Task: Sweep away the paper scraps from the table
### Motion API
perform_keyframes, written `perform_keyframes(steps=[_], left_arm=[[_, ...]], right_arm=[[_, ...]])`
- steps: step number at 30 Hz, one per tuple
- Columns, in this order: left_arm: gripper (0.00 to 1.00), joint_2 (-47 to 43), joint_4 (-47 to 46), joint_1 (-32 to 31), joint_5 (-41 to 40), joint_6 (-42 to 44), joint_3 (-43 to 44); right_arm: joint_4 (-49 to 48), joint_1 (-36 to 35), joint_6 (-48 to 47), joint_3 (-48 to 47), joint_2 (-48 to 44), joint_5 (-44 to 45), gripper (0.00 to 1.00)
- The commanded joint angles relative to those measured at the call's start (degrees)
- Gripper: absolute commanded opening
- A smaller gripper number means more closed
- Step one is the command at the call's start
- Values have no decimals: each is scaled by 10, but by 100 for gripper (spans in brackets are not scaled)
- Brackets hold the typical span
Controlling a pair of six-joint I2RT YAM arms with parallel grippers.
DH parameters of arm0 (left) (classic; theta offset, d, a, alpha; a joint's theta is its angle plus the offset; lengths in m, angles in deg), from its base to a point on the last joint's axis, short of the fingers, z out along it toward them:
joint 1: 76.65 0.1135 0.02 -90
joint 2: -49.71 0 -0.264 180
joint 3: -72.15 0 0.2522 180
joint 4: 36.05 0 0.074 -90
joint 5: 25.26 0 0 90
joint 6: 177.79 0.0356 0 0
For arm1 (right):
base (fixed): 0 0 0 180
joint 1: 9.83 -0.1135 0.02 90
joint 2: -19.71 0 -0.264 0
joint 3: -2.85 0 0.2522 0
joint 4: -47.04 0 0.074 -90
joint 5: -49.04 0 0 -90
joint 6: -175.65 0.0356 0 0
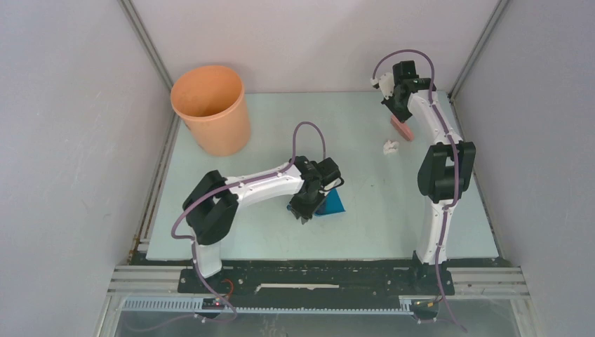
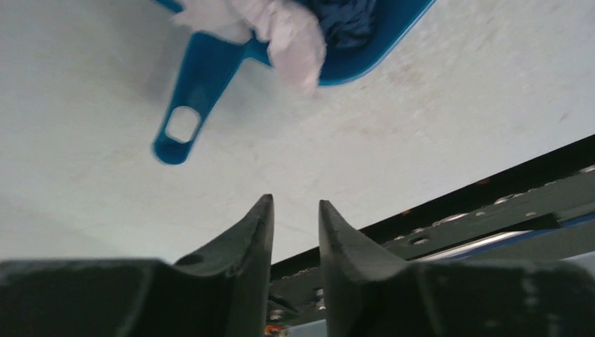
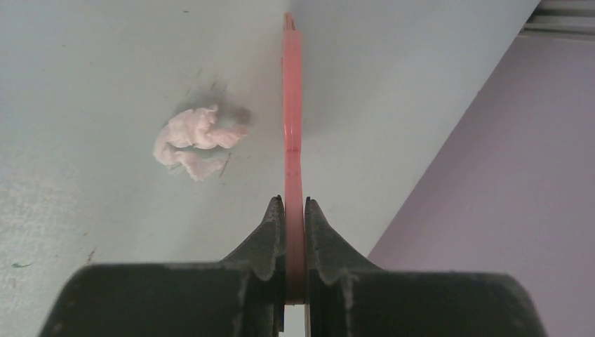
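A pale crumpled paper scrap point(image 1: 390, 147) point(image 3: 196, 140) lies on the table point(image 1: 379, 210) at the far right. Just beyond it is the pink brush point(image 1: 401, 128) point(image 3: 292, 105), held edge-on with my right gripper point(image 1: 394, 112) point(image 3: 294, 201) shut on its handle. The blue dustpan point(image 1: 332, 203) point(image 2: 189, 98) rests mid-table, carrying a pale pink scrap point(image 2: 291, 35) and a dark blue scrap point(image 2: 347, 21). My left gripper point(image 1: 303, 214) point(image 2: 295, 203) hovers just near of the dustpan handle, open a little, with nothing between its fingers.
An orange bucket point(image 1: 210, 109) stands at the far left corner of the table. Grey walls close in both sides and the back. A black metal rail point(image 2: 491, 210) runs along the near edge, close behind my left gripper.
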Motion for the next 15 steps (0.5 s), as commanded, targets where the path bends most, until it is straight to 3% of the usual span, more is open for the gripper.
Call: perform_keyframes(steps=[1,5,11,15], left_arm=[[43,-82,1,-2,-84,33,-28],[52,-118,-39,0,-120,77,-64],[54,-127,-114,10,-125,177,-108],[53,-127,-178,27,-85,237,-143]], right_arm=[[-18,1,-14,-44,-10,34,0],[-28,0,-20,-34,-12,38,0],[-30,6,-22,-11,-15,25,0],[-32,8,-19,5,-22,14,0]])
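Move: The blue dustpan's handle lies about 3 cm ahead of the empty left gripper, 4 cm to its left and some 3 cm below. The pan is roughly 5 cm ahead and 5 cm right of that gripper, with the white scraps by the handle's root about 5 cm ahead and 2 cm right. From the right hand, which holds the pink brush, the handle is some 30 cm back, 35 cm left and 13 cm lower. Bring the left gripper about 4 cm left and 3 cm forward towards the dustpan handle, rising some 2 cm first and then sinking again. Open its fingers further, to about half, while swinging the tips forward about 15 degrees and turning the hand clockwise. Keep the right hand's grip on the brush, nearly still. ##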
